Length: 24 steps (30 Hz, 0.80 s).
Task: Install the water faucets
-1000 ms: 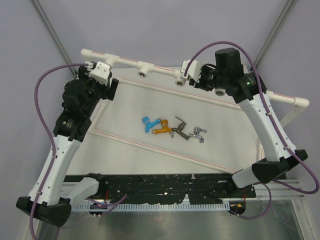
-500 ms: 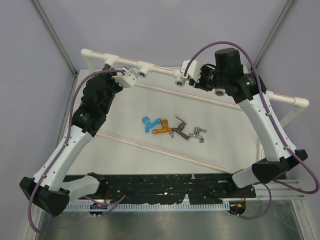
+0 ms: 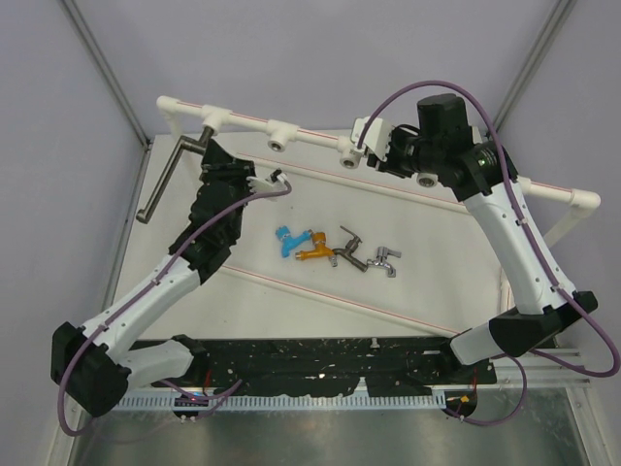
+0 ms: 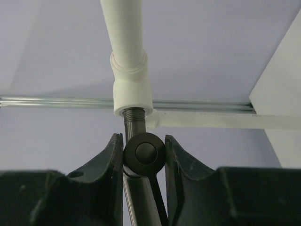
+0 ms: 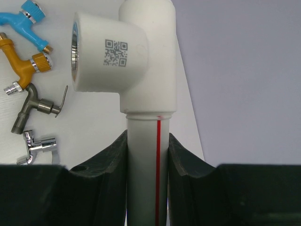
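Observation:
The larger dark-grey faucet (image 3: 167,182) has its thread in the leftmost tee (image 4: 131,89) of the white pipe frame (image 3: 310,133). Its long straight arm slants down-left. My left gripper (image 3: 208,149) is shut on the faucet's round head (image 4: 144,154), one pad pressing each side. My right gripper (image 3: 386,148) is shut on the white pipe (image 5: 146,155) with the red stripe, just below a QR-marked tee (image 5: 117,52). Four small faucets lie loose mid-table: blue (image 3: 285,239), orange (image 3: 315,249), dark metal (image 3: 347,250) and chrome (image 3: 386,260). The right wrist view also shows them at its left edge.
Metal-lined sockets (image 3: 278,143) (image 3: 347,160) (image 3: 425,178) sit along the back pipe. Thin white pipes with red stripes (image 3: 320,291) lie diagonally across the white table. A black rail (image 3: 320,354) runs along the near edge between the arm bases.
My left arm has swung its forearm rightward and its jaws have gone from wide open to shut on the dark-grey faucet's head. The faucet's long arm now shows. The right arm has not moved.

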Each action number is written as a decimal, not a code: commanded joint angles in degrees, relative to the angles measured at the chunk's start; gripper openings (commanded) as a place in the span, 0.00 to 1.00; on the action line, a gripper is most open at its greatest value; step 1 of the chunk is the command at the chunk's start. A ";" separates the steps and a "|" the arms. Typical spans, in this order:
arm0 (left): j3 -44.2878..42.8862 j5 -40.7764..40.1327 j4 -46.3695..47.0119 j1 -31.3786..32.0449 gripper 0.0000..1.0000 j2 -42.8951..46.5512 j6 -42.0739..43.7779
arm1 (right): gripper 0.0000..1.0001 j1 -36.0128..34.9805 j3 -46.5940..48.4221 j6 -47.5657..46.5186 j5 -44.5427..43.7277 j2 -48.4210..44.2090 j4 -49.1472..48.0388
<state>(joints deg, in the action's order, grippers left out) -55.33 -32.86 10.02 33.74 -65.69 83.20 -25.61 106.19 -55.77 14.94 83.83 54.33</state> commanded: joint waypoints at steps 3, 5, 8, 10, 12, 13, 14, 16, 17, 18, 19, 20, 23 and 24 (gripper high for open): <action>10.68 -0.89 2.71 1.59 0.14 -5.15 9.26 | 0.05 -1.55 -1.07 1.19 8.88 -2.97 1.31; 11.38 -1.41 5.26 1.68 0.32 -5.41 8.65 | 0.05 -1.55 -1.34 1.10 8.79 -2.97 1.13; 10.25 -2.91 7.63 2.03 0.60 -4.89 7.77 | 0.05 -1.55 -1.34 1.10 8.88 -3.06 1.13; 9.46 -3.61 9.66 2.65 0.73 -3.84 8.03 | 0.05 -1.55 -1.25 1.19 8.88 -2.80 1.05; 8.23 -3.70 9.58 3.79 0.80 -2.17 7.86 | 0.05 -1.55 -1.16 1.27 8.88 -2.71 1.05; 7.61 -3.61 9.23 4.49 0.82 -1.38 7.60 | 0.05 -1.55 -1.16 1.36 8.79 -2.62 1.05; 7.00 -3.44 8.97 5.28 0.86 -0.41 7.24 | 0.05 -1.55 -0.99 1.36 8.88 -2.53 1.13; 6.03 -2.91 7.74 7.30 0.89 1.52 6.11 | 0.05 -1.55 -0.99 1.36 8.88 -2.36 1.05; 5.50 -2.39 6.08 8.53 0.90 3.01 5.32 | 0.05 -1.55 -0.99 1.36 9.05 -2.36 1.05; 5.06 -2.12 4.50 9.50 0.91 4.07 3.31 | 0.05 -1.47 -0.99 1.36 8.97 -2.27 1.05; 4.10 -2.03 2.91 10.99 0.91 4.78 1.28 | 0.05 -1.55 -0.90 1.36 8.88 -2.18 1.13; 3.22 -2.20 1.16 11.78 0.92 5.83 -1.00 | 0.05 -1.55 -0.90 1.45 9.05 -2.18 1.05; -1.42 -0.90 -7.42 13.02 0.92 9.08 -16.61 | 0.05 -1.55 -0.90 1.45 8.97 -2.09 1.05; -3.19 0.24 -11.39 12.93 0.92 10.22 -23.71 | 0.05 -1.55 -0.99 1.45 8.97 -2.18 1.05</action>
<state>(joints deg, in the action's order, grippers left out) -50.50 -35.33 9.78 45.91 -60.93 81.30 -25.65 105.21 -55.75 14.96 83.15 53.17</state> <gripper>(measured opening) 0.920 0.360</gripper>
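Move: The long-spouted grey faucet already has its handle knob between the left fingers, its threaded end in the leftmost white tee, whose middle is about 7 cm ahead, level sideways and 1 cm higher. Its spout's middle lies some 9 cm left and 5 cm back. The second tee sits about 11 cm to the right and 3 cm ahead, 1 cm up. From the right hand, the leftmost tee is about 27 cm left and 8 cm ahead, roughly level. Still pinching the faucet's knob, the left hand rolls a last five degrees or so, left side rising, then opens its fingers wide and lets go. It sinks 2 to 3 cm, slides about 5 cm right and 4 cm back clear of the handle, lifting a little and yawing some 10 degrees clockwise at the end. The right hand keeps its grip on the white pipe beside the middle tee. ##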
